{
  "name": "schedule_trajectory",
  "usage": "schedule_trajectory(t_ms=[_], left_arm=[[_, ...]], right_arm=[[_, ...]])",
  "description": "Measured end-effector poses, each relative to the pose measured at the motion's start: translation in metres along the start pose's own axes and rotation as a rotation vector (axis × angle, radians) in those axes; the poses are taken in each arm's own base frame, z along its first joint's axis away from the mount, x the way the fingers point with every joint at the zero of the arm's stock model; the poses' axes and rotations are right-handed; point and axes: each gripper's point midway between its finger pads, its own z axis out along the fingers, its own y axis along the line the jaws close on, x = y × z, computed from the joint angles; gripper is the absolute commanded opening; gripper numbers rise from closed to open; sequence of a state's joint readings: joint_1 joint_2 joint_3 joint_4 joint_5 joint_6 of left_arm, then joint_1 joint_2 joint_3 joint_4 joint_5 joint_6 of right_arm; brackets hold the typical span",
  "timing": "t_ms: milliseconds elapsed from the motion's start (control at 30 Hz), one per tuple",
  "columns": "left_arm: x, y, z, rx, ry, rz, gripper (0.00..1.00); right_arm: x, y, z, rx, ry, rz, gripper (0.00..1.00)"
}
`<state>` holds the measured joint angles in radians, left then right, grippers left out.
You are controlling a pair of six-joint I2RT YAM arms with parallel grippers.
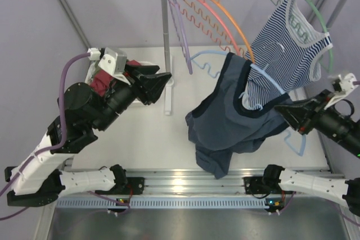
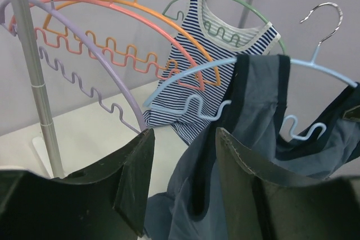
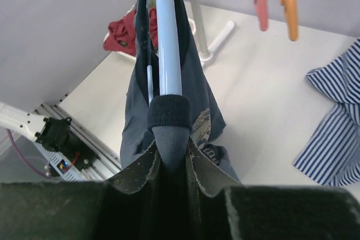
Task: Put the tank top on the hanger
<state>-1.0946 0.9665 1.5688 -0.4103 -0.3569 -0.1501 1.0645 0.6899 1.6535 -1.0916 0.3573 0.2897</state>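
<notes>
The dark navy tank top (image 1: 225, 122) hangs draped over the light-blue hanger (image 1: 209, 53), one strap across its upper arc and the body sagging to the table. My right gripper (image 1: 283, 112) is shut on the tank top's other strap, and the hanger's end sticks out free below it; the right wrist view shows the hanger bar (image 3: 169, 43) running towards my right gripper (image 3: 171, 151) with the tank top (image 3: 199, 91) hanging below. My left gripper (image 1: 164, 81) stands open left of the garment, holding nothing. The left wrist view shows the left gripper (image 2: 184, 139), the tank top (image 2: 253, 111) and the hanger (image 2: 264, 63) beyond.
A clothes rack pole (image 1: 165, 43) stands at centre back. Its rail carries purple (image 1: 183, 32), pink and orange hangers (image 1: 225, 18), and a green hanger with a striped tank top (image 1: 287, 43). A red garment (image 1: 101, 81) lies behind the left arm.
</notes>
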Motion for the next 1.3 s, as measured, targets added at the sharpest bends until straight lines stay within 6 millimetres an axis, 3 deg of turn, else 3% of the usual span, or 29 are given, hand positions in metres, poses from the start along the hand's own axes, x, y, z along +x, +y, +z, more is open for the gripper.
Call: schedule_trajectory(t_ms=[300, 467, 733, 967, 1300], left_arm=[[0.021, -0.002, 0.013, -0.006, 0.049, 0.019, 0.53], [0.028, -0.004, 0.018, -0.004, 0.067, 0.029, 0.53], [0.033, -0.006, 0.022, 0.006, 0.080, 0.042, 0.53], [0.040, -0.008, 0.027, 0.013, 0.100, 0.054, 0.53], [0.051, -0.008, 0.031, 0.010, 0.124, 0.067, 0.53]], right_arm=[[-0.023, -0.046, -0.058, 0.161, -0.079, 0.057, 0.00], [-0.034, -0.066, -0.081, 0.234, -0.120, 0.074, 0.00], [-0.073, -0.086, -0.108, 0.326, -0.246, 0.123, 0.00], [-0.069, -0.097, -0.093, 0.452, -0.203, 0.057, 0.00], [-0.051, -0.089, -0.029, 0.576, -0.015, -0.152, 0.00]])
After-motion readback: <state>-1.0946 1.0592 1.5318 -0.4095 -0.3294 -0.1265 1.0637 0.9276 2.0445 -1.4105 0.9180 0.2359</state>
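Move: The right hand holds one end of the blue hanger with the dark tank top on it. The rack bar's free stretch, between the orange and green hangers, is roughly 38 cm straight ahead of it and some 8 cm higher. The striped top hangs about 25 cm ahead and 6 cm to the right, the orange hanger about 32 cm ahead and 13 cm left. From the empty left hand that stretch lies about 32 cm ahead and 34 cm right, near its height. Rightward and a little upward first, the right hand sweeps about 15 cm, turning clockwise some 30 degrees, then curves forward towards the bar and partly back left, sinking slightly. It keeps its pinch on the hanger end and strap throughout. The left hand, clear of the cloth, eases right and down by about 5 cm, fingers staying half open. ##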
